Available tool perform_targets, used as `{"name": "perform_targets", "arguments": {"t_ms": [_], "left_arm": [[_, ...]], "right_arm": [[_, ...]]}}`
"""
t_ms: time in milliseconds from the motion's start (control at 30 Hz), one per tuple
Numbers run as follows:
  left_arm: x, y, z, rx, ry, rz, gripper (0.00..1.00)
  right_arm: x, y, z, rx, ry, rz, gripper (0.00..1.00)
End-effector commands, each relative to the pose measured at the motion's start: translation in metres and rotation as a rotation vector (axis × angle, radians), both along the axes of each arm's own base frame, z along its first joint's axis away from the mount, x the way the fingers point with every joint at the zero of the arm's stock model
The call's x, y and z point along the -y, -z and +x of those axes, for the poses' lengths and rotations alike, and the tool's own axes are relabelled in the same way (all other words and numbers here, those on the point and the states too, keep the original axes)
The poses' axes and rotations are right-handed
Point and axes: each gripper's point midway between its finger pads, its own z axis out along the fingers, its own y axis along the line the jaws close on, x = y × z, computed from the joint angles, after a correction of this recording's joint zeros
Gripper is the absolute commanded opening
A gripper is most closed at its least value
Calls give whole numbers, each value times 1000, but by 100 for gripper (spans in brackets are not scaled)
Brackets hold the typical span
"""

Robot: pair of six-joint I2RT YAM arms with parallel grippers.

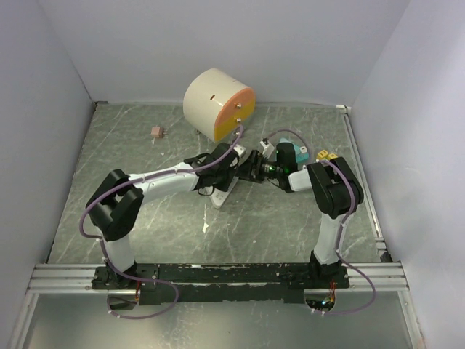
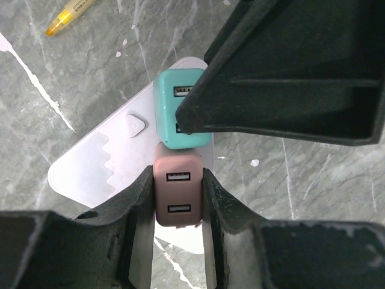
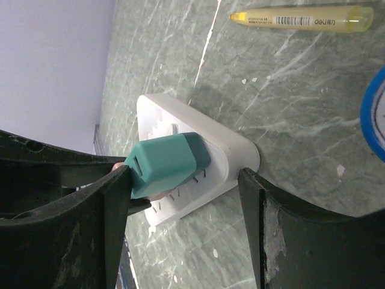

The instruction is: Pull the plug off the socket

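A white socket strip [image 2: 96, 168] lies flat on the grey table, seen in the top view as a white strip [image 1: 221, 196] under both wrists. Two plugs stand in it side by side: a pink plug [image 2: 176, 201] and a teal plug [image 2: 171, 120]. My left gripper [image 2: 177, 173] is shut on the pink plug, one finger on each side. My right gripper [image 3: 185, 176] is open and straddles the socket's end [image 3: 228, 150]. Its left finger touches the top of the teal plug [image 3: 165, 162], which sits plugged into the socket. The grippers meet in the top view, left gripper [image 1: 226, 184] and right gripper [image 1: 266, 169].
A yellow pen [image 3: 301, 20] lies beyond the strip, and a blue tape roll [image 3: 373, 114] sits at the right edge. A cream and orange cylinder [image 1: 218, 104] stands at the back. A small pink block [image 1: 156, 131] lies back left. White walls enclose the table.
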Motion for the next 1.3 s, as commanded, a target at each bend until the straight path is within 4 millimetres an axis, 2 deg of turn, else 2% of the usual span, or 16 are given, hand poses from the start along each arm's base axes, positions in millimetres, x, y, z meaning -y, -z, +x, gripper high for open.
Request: {"name": "perform_targets", "arguments": {"t_ms": [0,100,200,333,467,600,733,833,933,1033,1133,1267], "left_arm": [[44,-81,14,160,117,-152,7],[52,-103,20,215,142,-144,7],[63,-117,19,243,188,-157,7],[68,-122,13,222,199,-191,7],[48,-114,-1,159,166,-181,7],[3,-115,-10,64,130,-272,7],[-68,-129,-1,-16,32,-502,7],[-122,-141,12,-27,-83,-666,7],[-171,-145,32,-39,-197,-797,7],[-220,-129,62,-83,-374,-906,7],[-249,-107,92,-147,-499,-928,7],[-262,-85,128,-191,-574,-935,7]], "right_arm": [[13,80,-24,-161,47,-196,65],[16,93,-24,-162,61,-270,65],[13,97,-25,-170,52,-276,65],[11,99,-26,-168,46,-296,65],[11,95,-25,-150,41,-292,67],[10,90,-24,-137,34,-287,68],[7,82,-24,-118,24,-267,69],[7,78,-24,-104,20,-264,70],[6,78,-25,-99,14,-262,71],[6,67,-22,-67,14,-253,71],[7,64,-22,-50,14,-259,72],[8,61,-20,-30,19,-270,73]]}}
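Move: Across the table to the left hand's front-left lies the loose pink plug, about 18 cm ahead, 26 cm to its left and 4 cm lower. This hand already grips the other pink plug, still on the socket; the teal plug is 4 cm ahead and 2 cm right, the yellow highlighter 9 cm ahead, 2 cm left and 4 cm below. From the right hand the teal plug is 2 cm left and 1 cm back. Pulling upward with its grip unchanged, the left hand draws the pink plug off the socket, veering about 4 cm right as it rises, then swings over some 30 cm left and lastly forward and down towards the loose plug, the wrist rolling its left side down and turning counter-clockwise. The right hand keeps its open fingers about the socket's teal-plug corner, nudging forward 2 cm and slightly left early on. ##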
